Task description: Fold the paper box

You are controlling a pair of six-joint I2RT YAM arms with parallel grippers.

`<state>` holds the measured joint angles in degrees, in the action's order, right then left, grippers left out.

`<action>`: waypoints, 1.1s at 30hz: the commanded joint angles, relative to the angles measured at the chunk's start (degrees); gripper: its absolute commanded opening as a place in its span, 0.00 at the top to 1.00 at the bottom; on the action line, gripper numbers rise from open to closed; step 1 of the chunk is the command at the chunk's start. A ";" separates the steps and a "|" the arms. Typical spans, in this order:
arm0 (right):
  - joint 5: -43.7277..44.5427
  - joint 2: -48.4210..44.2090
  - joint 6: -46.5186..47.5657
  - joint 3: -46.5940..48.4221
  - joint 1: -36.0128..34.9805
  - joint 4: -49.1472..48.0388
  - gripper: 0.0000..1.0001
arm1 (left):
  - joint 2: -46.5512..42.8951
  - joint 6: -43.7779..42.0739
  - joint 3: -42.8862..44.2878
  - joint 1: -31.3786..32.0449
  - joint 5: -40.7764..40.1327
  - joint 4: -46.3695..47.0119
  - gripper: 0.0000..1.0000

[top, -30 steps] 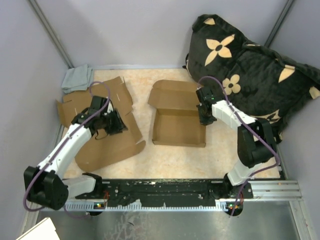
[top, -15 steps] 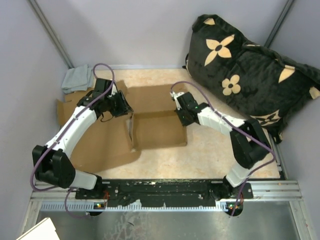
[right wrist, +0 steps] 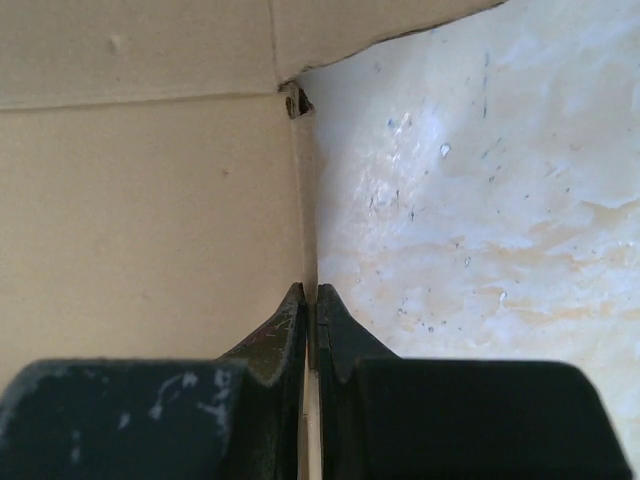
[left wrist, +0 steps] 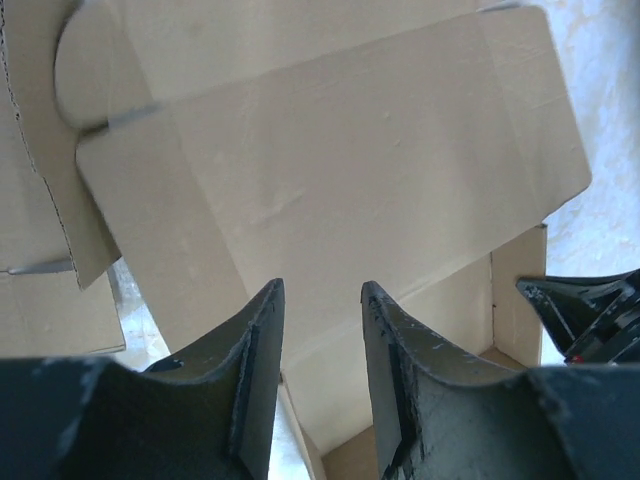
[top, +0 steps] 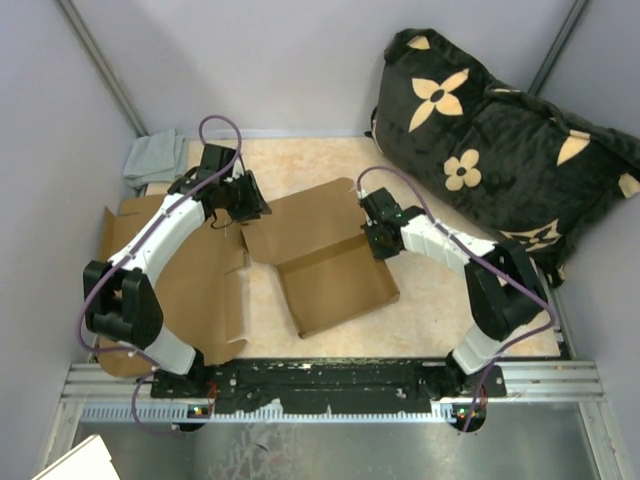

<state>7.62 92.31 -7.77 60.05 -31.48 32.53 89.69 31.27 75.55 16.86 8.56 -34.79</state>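
Observation:
The brown paper box (top: 335, 285) lies half folded in the middle of the table, turned at an angle, with its wide lid flap (top: 300, 215) spread toward the back left. My right gripper (top: 378, 243) is at the box's right side and shut on the thin edge of its side wall (right wrist: 311, 292). The box panel (right wrist: 150, 200) fills the left half of the right wrist view. My left gripper (top: 254, 205) hovers at the flap's back left corner. Its jaws (left wrist: 322, 290) stand open with nothing between them, and the flap (left wrist: 330, 150) lies beyond them.
Flat cardboard sheets (top: 190, 285) lie overlapped on the left, partly under the left arm. A grey cloth (top: 155, 158) sits in the back left corner. A big black cushion with tan flowers (top: 500, 130) fills the back right. Grey walls close in three sides.
The box has slid left and turned counterclockwise with my right gripper on its wall. My left gripper has moved off the flat sheet toward the back, to the lid flap's corner.

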 commanded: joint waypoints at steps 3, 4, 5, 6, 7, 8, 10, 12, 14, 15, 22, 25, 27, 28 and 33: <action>0.54 5.76 -16.58 2.51 1.70 1.17 1.00 | 0.99 -1.86 1.57 -0.26 -0.49 -2.79 0.56; 0.31 5.66 -17.42 2.62 1.72 1.10 1.00 | 0.97 -1.90 1.13 -0.25 -0.66 -2.98 0.56; 0.22 5.32 -18.55 2.59 1.72 1.31 1.00 | 1.01 -1.89 0.73 -0.25 -0.90 -3.05 0.56; 0.25 4.94 -19.52 2.48 1.70 1.50 1.00 | 1.09 -1.91 0.52 -0.33 -1.06 -3.28 0.56; 0.55 4.39 -19.92 2.10 1.70 1.64 1.00 | 1.36 -1.99 0.44 -0.34 -1.37 -3.43 0.56; 0.84 3.61 -19.96 1.58 1.50 1.29 1.00 | 1.63 -2.14 0.40 -0.34 -2.00 -3.49 0.56; 1.53 0.70 -19.97 0.01 1.25 0.87 1.00 | 2.43 -2.81 0.44 -0.39 -3.65 -3.08 0.55; 1.18 -0.90 -19.59 -0.94 1.26 0.91 1.00 | 4.45 -3.46 0.71 -0.50 -4.72 -2.16 0.55; 0.80 -1.83 -19.40 -1.67 1.25 1.26 1.00 | 7.21 -4.16 1.76 -0.68 -5.16 -1.62 0.55; 0.74 -2.15 -19.47 -1.99 1.25 1.34 1.00 | 8.95 -4.30 2.69 -0.76 -5.31 -2.00 0.55; -1.63 -3.90 -17.50 -1.35 1.32 1.54 0.50 | 15.94 -5.58 9.26 -1.11 -5.58 -3.11 0.55; -0.90 -5.90 -16.26 1.22 2.58 4.35 0.39 | 16.55 -6.56 12.33 -1.58 -5.91 -2.78 0.55; -1.10 -7.72 -15.55 3.41 4.81 6.11 0.32 | 17.49 -6.95 14.03 -2.01 -6.02 -2.88 0.55; -2.01 -8.31 -15.00 4.82 6.35 7.25 0.29 | 18.12 -7.36 14.89 -2.35 -6.03 -3.19 0.55; -8.98 -5.15 -10.12 15.46 16.07 8.96 0.20 | 21.87 -8.16 18.37 -4.28 -4.08 -3.49 0.55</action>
<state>3.75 87.29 -22.55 65.36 -21.65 40.97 107.94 24.82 91.44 14.20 3.42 -38.33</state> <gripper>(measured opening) 0.793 0.449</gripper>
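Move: The right hand already pinches the box tray's right wall near its far corner; the tray, lying skewed counter-clockwise, has its middle about 7 cm back, 9 cm left and 3 cm below. From that hand the open lid lies some 6 cm ahead and 15 cm left, 2 cm lower. The empty left hand hovers roughly 13 cm above the lid, whose middle is 1 cm back and 9 cm right; the flat cardboard lies 14 cm back, 19 cm left and 15 cm below. Turning clockwise by nearly 20 degrees, the right hand keeps its pinch on the tray's right wall and eases slightly forward, then back about 3 cm; its fingers open wide, let go, and it lifts off some 5 cm, heading right and forward. The left hand, fingers staying half open, sinks about 9 cm, then goes forward with a partial rise to just off the lid's left edge. ##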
